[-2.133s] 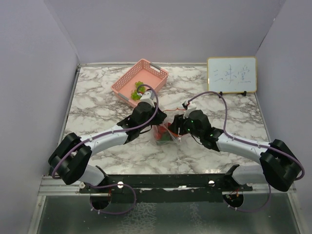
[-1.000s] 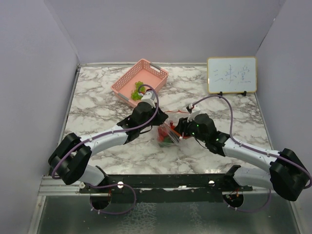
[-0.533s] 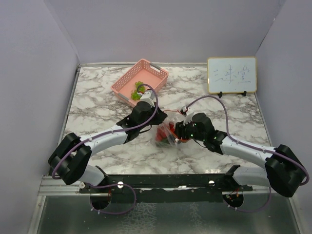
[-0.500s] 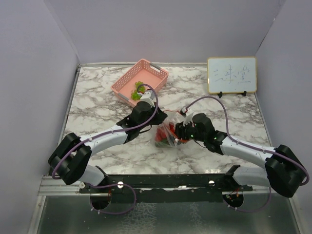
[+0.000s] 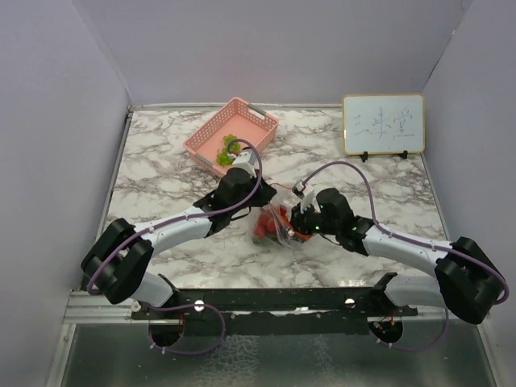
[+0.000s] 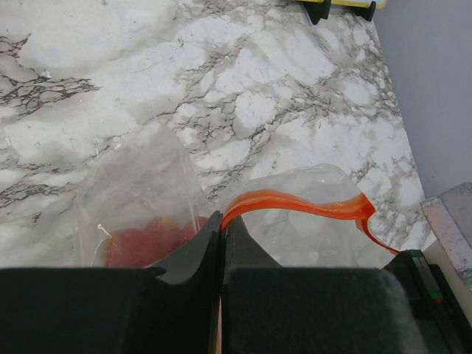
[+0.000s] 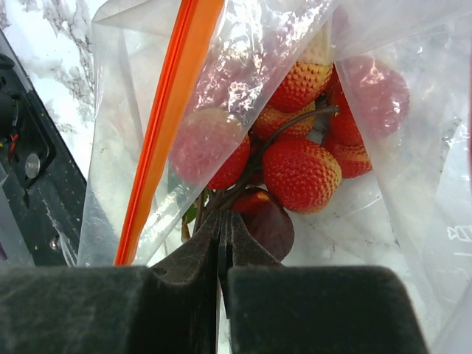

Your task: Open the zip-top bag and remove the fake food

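The zip-top bag point(image 5: 274, 223) lies mid-table between both grippers, with red fake food point(image 5: 262, 226) inside. My left gripper point(image 5: 258, 203) is shut on the bag's mouth edge. In the left wrist view its jaws point(image 6: 221, 219) are pressed together where the orange zip strip point(image 6: 295, 200) begins, with red pieces point(image 6: 147, 240) showing through the film. My right gripper point(image 5: 296, 223) reaches into the bag mouth. In the right wrist view it point(image 7: 221, 219) is shut on the dark stem of the red fruit cluster point(image 7: 301, 173), next to a dark red piece point(image 7: 269, 221). The zip strip point(image 7: 166, 125) runs up the left.
A pink mesh basket point(image 5: 242, 117) holding green pieces point(image 5: 228, 149) stands at the back left, just beyond my left wrist. A small whiteboard point(image 5: 383, 123) stands at the back right. Walls close in the table on both sides.
My right gripper has moved left, toward and into the bag mouth, and closed on the fruit stem. The bag has shifted slightly left. The left gripper has kept its hold.
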`<state>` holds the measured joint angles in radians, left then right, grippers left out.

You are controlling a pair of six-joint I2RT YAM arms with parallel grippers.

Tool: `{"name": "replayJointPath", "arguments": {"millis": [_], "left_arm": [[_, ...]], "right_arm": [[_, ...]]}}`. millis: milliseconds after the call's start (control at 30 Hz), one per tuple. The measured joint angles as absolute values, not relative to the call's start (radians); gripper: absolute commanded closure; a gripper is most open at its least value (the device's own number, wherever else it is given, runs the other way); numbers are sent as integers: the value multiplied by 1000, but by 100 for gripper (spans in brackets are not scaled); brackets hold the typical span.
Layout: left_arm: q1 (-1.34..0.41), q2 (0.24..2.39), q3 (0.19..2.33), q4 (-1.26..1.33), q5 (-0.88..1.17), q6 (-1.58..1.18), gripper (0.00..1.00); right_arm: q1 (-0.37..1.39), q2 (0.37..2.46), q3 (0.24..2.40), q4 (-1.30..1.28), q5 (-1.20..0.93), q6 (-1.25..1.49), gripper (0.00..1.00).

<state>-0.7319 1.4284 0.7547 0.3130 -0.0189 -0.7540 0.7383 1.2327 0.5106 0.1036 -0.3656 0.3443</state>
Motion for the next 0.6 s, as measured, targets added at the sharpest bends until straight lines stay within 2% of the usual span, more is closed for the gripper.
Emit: {"name": "replayJointPath", "arguments": {"millis": [100,200,267,600], "left_arm": [[-729,1429,754,315,-19,-753,100],[-727,1426,741,326,-19,-753,100],[-727,1422,727,329,-19,-753,100],[-726,1422,722,329,-15,-748,100]], "right_arm": [[738,1229,529,75,-358,343,96],[738,1211,538,56,-338,346,68],[738,1193,538,47,-324,352,59],[738,1210,542,41,-336,353,53]]}}
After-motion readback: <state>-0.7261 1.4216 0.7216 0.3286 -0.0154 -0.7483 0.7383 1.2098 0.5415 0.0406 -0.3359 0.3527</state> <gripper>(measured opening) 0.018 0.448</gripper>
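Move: The dark red fruit inside the bag sits right at the shut right fingertips, about 2 cm ahead, 2 cm to their left and 2 cm below. The red fruits lie a little beyond it, some 6 cm left of the hand, 3 cm ahead and 3 cm below, and the near orange zip strip runs about 3 cm back of the fingers. From the left hand, the dark red fruit is about 8 cm back, 5 cm to the right and 10 cm below. Around the dark red fruit, the right fingers open from shut to nearly half, after first rising a little over 1 cm in the bag mouth and edging slightly forward; the hand then sinks about 0.5 cm with the fingers spread. The left hand keeps its pinch on the orange zip edge and eases down about 1 cm. ##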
